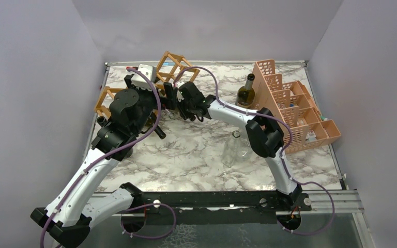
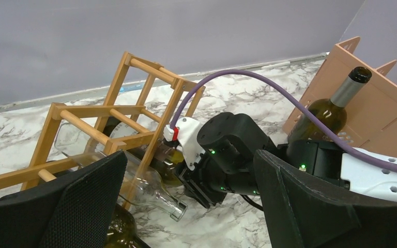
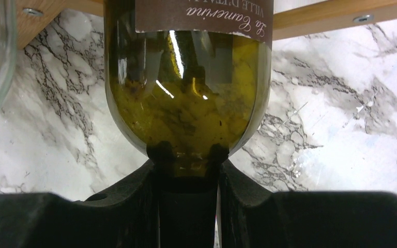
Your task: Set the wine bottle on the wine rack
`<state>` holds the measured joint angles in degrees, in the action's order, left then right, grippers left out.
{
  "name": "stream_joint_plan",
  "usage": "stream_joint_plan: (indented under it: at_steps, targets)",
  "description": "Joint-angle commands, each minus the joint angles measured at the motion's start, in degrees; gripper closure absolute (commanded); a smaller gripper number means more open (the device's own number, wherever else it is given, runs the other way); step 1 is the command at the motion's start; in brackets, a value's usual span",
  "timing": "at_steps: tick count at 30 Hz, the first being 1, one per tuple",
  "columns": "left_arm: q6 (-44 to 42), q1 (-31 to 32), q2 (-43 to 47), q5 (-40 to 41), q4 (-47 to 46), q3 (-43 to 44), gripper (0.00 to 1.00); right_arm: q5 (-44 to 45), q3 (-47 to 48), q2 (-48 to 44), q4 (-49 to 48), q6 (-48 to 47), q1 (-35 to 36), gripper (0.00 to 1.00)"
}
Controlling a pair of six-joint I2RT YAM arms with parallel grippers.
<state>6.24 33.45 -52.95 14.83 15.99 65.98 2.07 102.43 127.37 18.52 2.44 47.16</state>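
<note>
My right gripper (image 3: 188, 168) is shut on the neck of a green wine bottle (image 3: 186, 93) with a brown label. The bottle's body reaches in under the sticks of the light-brown wooden wine rack (image 3: 341, 13). In the left wrist view the rack (image 2: 134, 111) stands at the left, with the right gripper (image 2: 183, 165) at its near side holding the green bottle (image 2: 171, 154). My left gripper (image 2: 186, 163) is wide open beside them with nothing between its fingers (image 2: 88, 201). From above, both grippers (image 1: 160, 98) (image 1: 178, 106) meet in front of the rack (image 1: 173, 64).
A clear bottle (image 2: 150, 188) lies in the rack, neck pointing out, and a dark green one (image 2: 119, 227) lies below it. Another green bottle (image 1: 246, 93) stands against the pink stepped crate (image 1: 294, 108). A clear glass bottle (image 1: 232, 150) stands mid-table by the right arm.
</note>
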Motion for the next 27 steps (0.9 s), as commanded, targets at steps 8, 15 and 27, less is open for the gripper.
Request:
stream_joint_plan:
  at_steps: [8,15,27]
  targets:
    - [0.88,-0.04,1.65,-0.94,-0.34,1.0,0.01,2.69,7.0,2.74,-8.78,-3.23,-0.06,0.69]
    - [0.91,-0.05,1.75,-0.86,-0.34,0.67,0.01,2.9,9.06,3.87,-9.09,-3.15,-0.09,0.53]
    - [-0.19,-0.03,2.29,-0.86,0.22,0.71,0.01,3.98,7.89,0.4,-8.88,-2.11,-0.05,0.38]
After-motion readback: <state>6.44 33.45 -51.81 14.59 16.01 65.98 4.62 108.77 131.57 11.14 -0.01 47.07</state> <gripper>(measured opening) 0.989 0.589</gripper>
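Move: The right hand still grips the wine bottle by its neck, the body already partly in the rack's right-hand slot, whose middle is about 9 cm ahead and 7 cm to the left, roughly level. A clear glass bottle lies racked some 14 cm left and 3 cm ahead; a dark racked bottle is about 17 cm left and 3 cm back. From the left hand the slot is roughly 18 cm ahead, 3 cm right and 30 cm below. Forward and to its left, the right hand slides the gripped bottle on about 2.5 cm, neck end last, deeper into the rack. Then the fingers part and let go of the neck while the hand keeps on forward-left and lifts roughly 2.5 cm, its fingertips tipping up nearly 10 degrees. ##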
